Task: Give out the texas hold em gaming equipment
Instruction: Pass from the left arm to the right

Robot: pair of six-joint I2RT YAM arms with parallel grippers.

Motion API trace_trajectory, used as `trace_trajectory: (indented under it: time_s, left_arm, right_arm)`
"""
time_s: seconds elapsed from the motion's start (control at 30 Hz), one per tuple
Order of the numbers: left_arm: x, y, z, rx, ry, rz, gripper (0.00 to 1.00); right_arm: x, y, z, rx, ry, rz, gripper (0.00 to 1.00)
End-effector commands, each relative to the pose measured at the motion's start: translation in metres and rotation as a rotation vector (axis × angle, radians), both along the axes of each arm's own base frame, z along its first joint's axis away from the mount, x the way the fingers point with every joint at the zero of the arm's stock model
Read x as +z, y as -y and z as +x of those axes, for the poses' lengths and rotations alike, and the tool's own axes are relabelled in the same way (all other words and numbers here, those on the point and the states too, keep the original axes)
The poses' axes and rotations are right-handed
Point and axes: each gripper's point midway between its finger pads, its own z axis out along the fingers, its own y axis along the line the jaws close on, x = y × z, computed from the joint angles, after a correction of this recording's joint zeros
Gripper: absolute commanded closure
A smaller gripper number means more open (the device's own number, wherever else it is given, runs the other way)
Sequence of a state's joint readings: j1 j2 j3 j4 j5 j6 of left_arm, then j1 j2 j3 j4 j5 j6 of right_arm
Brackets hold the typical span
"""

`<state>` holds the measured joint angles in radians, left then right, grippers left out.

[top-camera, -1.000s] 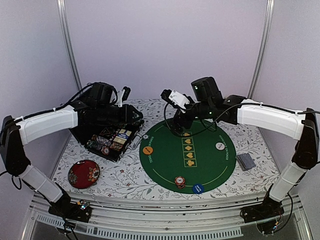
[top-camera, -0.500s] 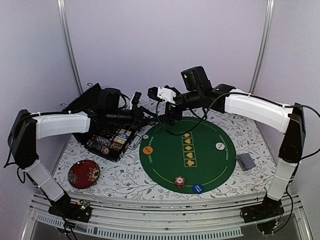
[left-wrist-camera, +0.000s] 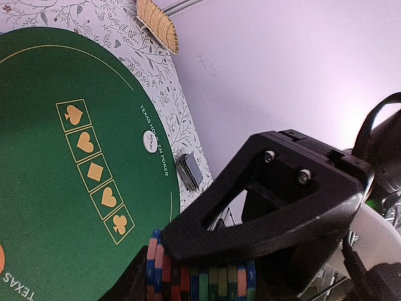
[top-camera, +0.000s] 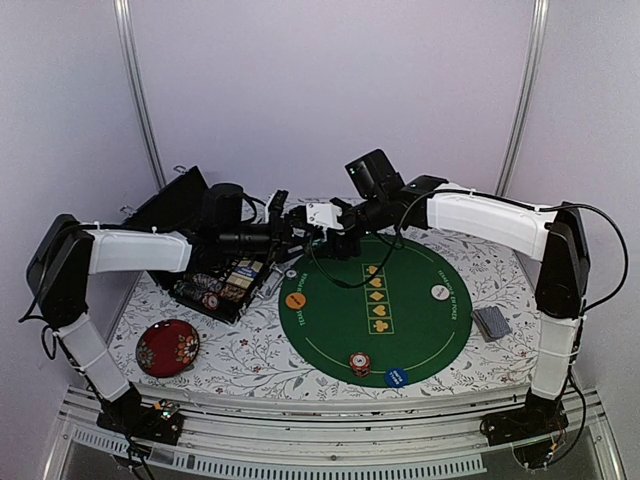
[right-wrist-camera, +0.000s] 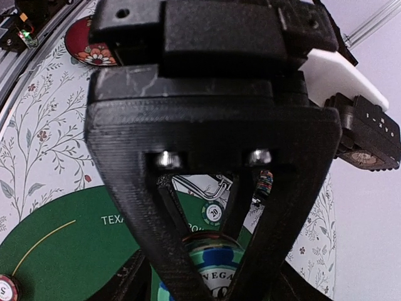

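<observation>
A mixed stack of red, green and blue poker chips (left-wrist-camera: 200,279) hangs above the far left edge of the green poker mat (top-camera: 375,310). My left gripper (top-camera: 300,236) is shut on the stack's two ends. My right gripper (top-camera: 324,230) meets it from the right. In the right wrist view its fingers (right-wrist-camera: 160,251) are closing on both sides of the end chip (right-wrist-camera: 216,263). On the mat lie a red chip stack (top-camera: 360,362), a blue disc (top-camera: 396,377), an orange disc (top-camera: 295,300), a white disc (top-camera: 440,292) and a single green chip (right-wrist-camera: 213,212). A deck of cards (top-camera: 491,321) lies right of the mat.
A black open case (top-camera: 215,285) holding more chips sits at the left under my left arm. The dark red floral dish (top-camera: 167,347) lies near the front left. A tan woven piece (left-wrist-camera: 158,25) rests at the table's far edge. Cables hang near the right wrist.
Both arms swung toward each other over the mat's far left edge. My right gripper's jaws, wide open before, have narrowed around the chip stack that the left gripper holds.
</observation>
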<state>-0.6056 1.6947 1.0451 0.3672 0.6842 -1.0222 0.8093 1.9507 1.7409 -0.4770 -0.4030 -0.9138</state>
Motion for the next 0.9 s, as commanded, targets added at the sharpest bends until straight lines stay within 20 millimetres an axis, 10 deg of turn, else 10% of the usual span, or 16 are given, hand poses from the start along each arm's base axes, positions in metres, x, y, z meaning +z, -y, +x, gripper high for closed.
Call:
trace_trajectory:
  time_s: [0.0, 0.6, 0.87]
  left_arm:
    - [0.019, 0.001, 0.002, -0.013, 0.042, -0.083, 1.0]
    - [0.016, -0.002, 0.002, -0.017, 0.03, -0.102, 1.0]
    - [0.007, -0.006, 0.002, -0.016, 0.015, -0.095, 1.0]
  right_arm:
    - [-0.013, -0.004, 0.015, -0.026, 0.009, -0.031, 0.43]
    - [0.006, -0.007, 0.013, -0.017, 0.044, 0.014, 0.43]
    - [0.008, -0.014, -0.001, 0.023, 0.055, -0.002, 0.75]
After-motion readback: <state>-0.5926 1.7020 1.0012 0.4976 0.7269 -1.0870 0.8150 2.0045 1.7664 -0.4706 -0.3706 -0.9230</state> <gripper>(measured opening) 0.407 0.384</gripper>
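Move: The chip stack sits squeezed by its two ends in the left hand's fingers, right at that hand's grasp point. From the right hand it is about 1 cm ahead, 1 cm to the left and 2 cm below, already between its open fingers. Some 20 cm below the right hand, the orange button lies roughly 1 cm ahead and 4 cm left, the 20 chip 9 cm ahead and 5 cm left, and the chip case 8 cm ahead and 20 cm left. Around the chip stack, which the left hand keeps pinched by its ends and holds almost still, the right hand settles down and forward by about 2 cm, bringing its open fingers over the stack's round sides. It pauses there, then closes on the stack crosswise to the left hand's grip, easing back slightly as it does. ##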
